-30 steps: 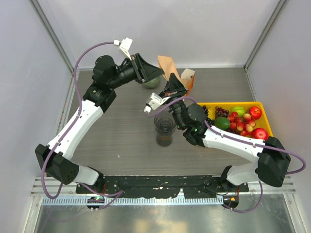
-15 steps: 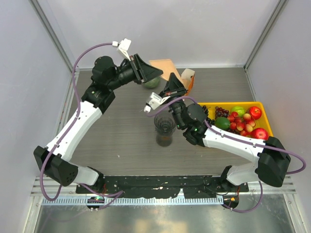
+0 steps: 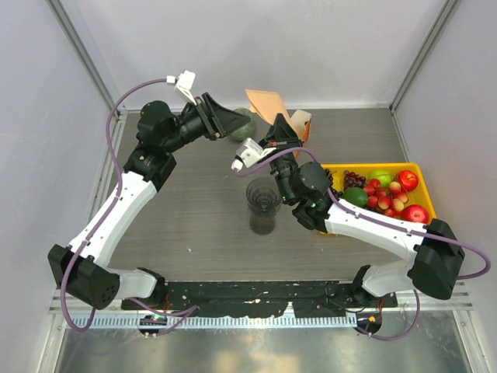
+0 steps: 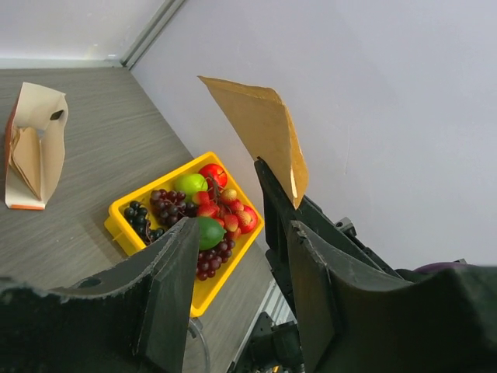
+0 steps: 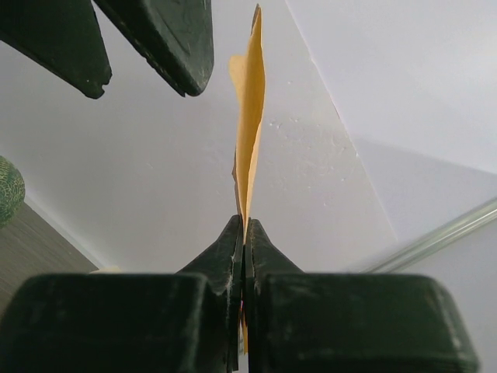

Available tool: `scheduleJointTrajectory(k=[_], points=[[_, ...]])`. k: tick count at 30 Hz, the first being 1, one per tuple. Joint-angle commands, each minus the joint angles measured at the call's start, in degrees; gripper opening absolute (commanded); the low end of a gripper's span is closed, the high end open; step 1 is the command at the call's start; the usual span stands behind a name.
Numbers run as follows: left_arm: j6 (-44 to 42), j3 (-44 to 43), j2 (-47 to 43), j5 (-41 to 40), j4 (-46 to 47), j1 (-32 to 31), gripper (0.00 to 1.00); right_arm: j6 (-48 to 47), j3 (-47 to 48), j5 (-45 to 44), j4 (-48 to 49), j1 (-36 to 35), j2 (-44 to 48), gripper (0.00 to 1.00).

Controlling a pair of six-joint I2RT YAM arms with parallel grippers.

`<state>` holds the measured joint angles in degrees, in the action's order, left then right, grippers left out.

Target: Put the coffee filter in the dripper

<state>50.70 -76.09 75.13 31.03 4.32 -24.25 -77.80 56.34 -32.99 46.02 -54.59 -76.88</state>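
The coffee filter (image 3: pixel 267 104), a thin light-brown paper, stands up in the air at the back of the table. My right gripper (image 3: pixel 281 130) is shut on its lower edge; the right wrist view shows the coffee filter (image 5: pixel 248 116) edge-on, pinched in the right gripper (image 5: pixel 244 233). My left gripper (image 3: pixel 231 121) hangs open a little left of the paper, holding nothing. In the left wrist view the left gripper (image 4: pixel 241 295) gapes empty, with the coffee filter (image 4: pixel 260 132) beyond it. The dark dripper (image 3: pixel 262 196) sits on a glass jug below my right arm.
A white-orange pack of brown papers (image 3: pixel 300 124) stands behind the right gripper; the pack (image 4: pixel 31 148) also shows in the left wrist view. A yellow fruit tray (image 3: pixel 423 177) lies at the right. A green round object (image 3: pixel 244 129) sits partly hidden under the left gripper.
My left gripper has widened and drawn back to the left, away from the filter. The filter stays pinched in the right gripper and has shifted slightly.
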Motion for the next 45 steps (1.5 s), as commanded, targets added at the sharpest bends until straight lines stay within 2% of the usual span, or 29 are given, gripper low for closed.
scheduleJointTrajectory(k=[1, 5, 9, 30, 45], points=[[0.7, -1.8, -0.4, -0.5, 4.1, 0.2, 0.5, 1.4, 2.1, -0.8, 1.7, 0.0, 0.9, 0.05], [1.5, -2.5, -0.2, 0.9, 6.5, 0.2, 0.44, 0.6, 1.5, -0.4, 1.6, 0.0, 1.1, 0.05], [2.8, -2.5, 0.1, 2.7, 9.1, 0.2, 0.43, -0.2, 1.0, 0.1, 2.0, 0.0, 1.4, 0.05], [4.1, -6.6, 3.8, 0.0, 5.7, -0.3, 0.31, -2.5, 0.0, 2.2, 5.0, -0.3, 0.7, 0.05], [4.1, -6.8, 4.1, 0.0, 5.9, -1.0, 0.31, -4.9, -1.1, 4.0, 5.7, -0.5, -0.2, 0.05]])
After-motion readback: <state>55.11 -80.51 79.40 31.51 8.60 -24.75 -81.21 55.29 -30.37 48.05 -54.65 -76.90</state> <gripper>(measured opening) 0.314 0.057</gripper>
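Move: The coffee filter, held up in the right fingers, has its middle about 7 cm to the left hand's right, 4 cm ahead and 4 cm above it. The dripper stands some 13 cm back and 7 cm to the right of the left hand, about 25 cm below; the green melon lies roughly 20 cm ahead, 1 cm to the right and 36 cm below. From the right hand, the filter's middle is about 4 cm ahead, 2 cm left and 3 cm up. The left hand rises nearly 3 cm beside the filter, then eases about 1 cm forward and 1 cm right towards its free edge, settling slightly while the gap between its fingers narrows by nearly half without shutting, until one fingertip laps over the paper and seems to touch it. The right hand keeps the filter pinched and stays almost still, drifting back and left by less than 1 cm as it tilts up very slightly. ##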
